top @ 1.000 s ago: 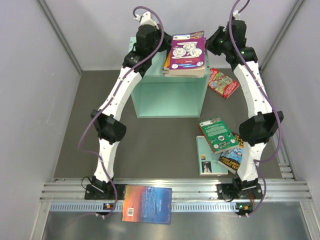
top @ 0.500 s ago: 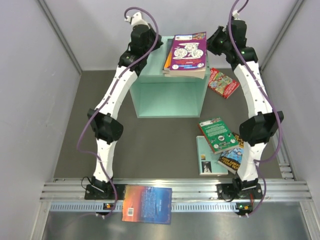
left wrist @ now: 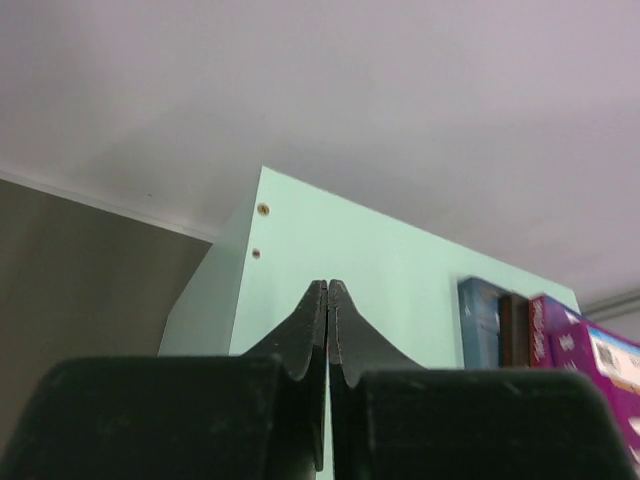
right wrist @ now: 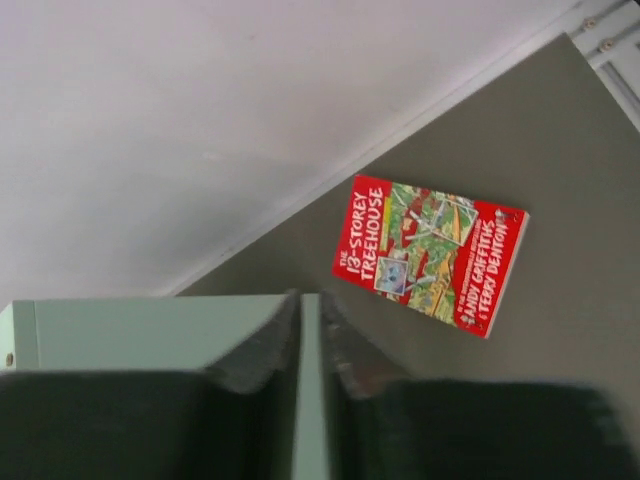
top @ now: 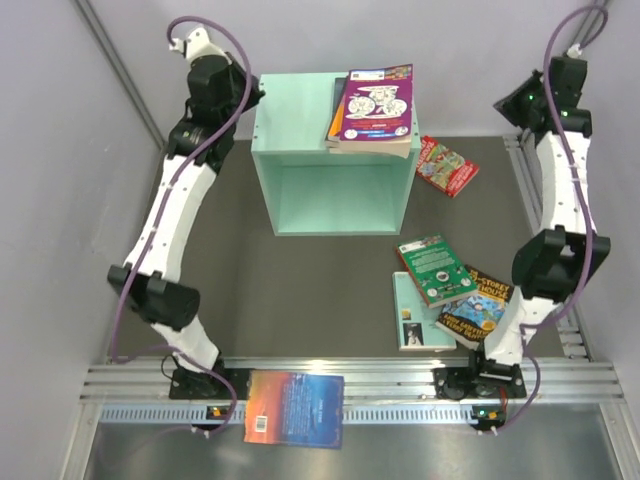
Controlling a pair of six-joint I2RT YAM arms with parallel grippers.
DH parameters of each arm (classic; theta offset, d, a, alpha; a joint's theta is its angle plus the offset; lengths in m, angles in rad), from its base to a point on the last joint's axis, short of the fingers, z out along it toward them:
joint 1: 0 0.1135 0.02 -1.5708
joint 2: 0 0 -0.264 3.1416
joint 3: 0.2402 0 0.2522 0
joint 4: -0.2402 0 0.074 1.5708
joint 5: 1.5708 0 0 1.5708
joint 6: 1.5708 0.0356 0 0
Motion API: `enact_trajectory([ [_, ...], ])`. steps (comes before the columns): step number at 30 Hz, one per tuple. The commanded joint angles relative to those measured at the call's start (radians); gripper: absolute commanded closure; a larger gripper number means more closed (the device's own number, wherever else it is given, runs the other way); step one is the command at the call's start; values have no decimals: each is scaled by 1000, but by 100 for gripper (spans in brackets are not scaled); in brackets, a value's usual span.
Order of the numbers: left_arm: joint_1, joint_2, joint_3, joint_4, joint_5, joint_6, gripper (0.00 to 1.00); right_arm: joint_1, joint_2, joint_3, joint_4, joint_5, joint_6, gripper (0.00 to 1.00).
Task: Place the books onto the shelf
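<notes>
The shelf is a mint-green cube at the back middle of the table, its open front facing me. A stack of books lies on its top, with a purple book uppermost. A red book lies on the table to the right of the shelf. Nearer me lie a green book, a pale teal book and a blue-orange book. My left gripper is shut and empty at the shelf's top left corner. My right gripper hangs right of the shelf, its jaws a narrow slit apart and empty, above the red book.
Another blue-orange book rests on the metal rail at the near edge, between the arm bases. Grey walls close in the table on the left, right and back.
Both arms have swung outward from the shelf top, the left to the left and the right to the right. The right jaws have parted slightly. The stack stays on the shelf.
</notes>
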Motion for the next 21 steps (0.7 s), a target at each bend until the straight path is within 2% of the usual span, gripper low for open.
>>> enact_trajectory([
  [1, -11, -158, -134, 11, 24, 20, 100, 36, -266, -136, -5, -58, -40, 96],
  [2, -11, -219, -170, 8, 29, 15, 100, 52, -314, -184, -4, -55, -47, 100],
  [3, -11, -250, -208, 6, 34, 9, 100, 97, -412, -277, -4, -43, -51, 100],
  [5, -11, -345, -323, 3, 50, 6, 100, 206, -504, -355, -5, -5, -88, 100],
  [8, -11, -451, -455, -32, 55, 1, 100, 297, -726, -558, 37, 55, -110, 100],
  [9, -11, -474, -484, -43, 52, 0, 100, 319, -856, -693, 76, 55, -91, 100],
  [13, -11, -583, -642, -80, 51, -12, 100, 319, -1050, -912, 88, -50, 7, 100],
  [15, -11, -631, -682, -83, 55, -20, 100, 328, -1078, -1013, 129, -229, 35, 100],
  [17, -11, -655, -721, -90, 69, -31, 100, 337, -1089, -1070, 253, -398, 93, 100],
  [21, -11, -668, -725, -116, 84, -31, 100, 394, -1046, -1082, 386, -492, 137, 100],
])
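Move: The green book, aimed at next as it seems, lies some 25 cm back, 16 cm left and about 31 cm below the right hand. The pale green book is about 35 cm back and 21 cm left, the blue treehouse book roughly 33 cm back and 6 cm left, both about 33 cm down; the red book is 8 cm ahead, 16 cm left and 34 cm down. From the left hand the green book is about 21 cm back, 51 cm right, 41 cm down. Towards the green book the right hand sweeps back about 30 cm and swings left, fast, rising slightly and then sinking again, turning some 35 degrees counter-clockwise as its slightly open fingers shut on nothing. It ends high over the book. The left hand, still shut, draws back from the shelf top and then sinks, its wrist tipping down a little. ##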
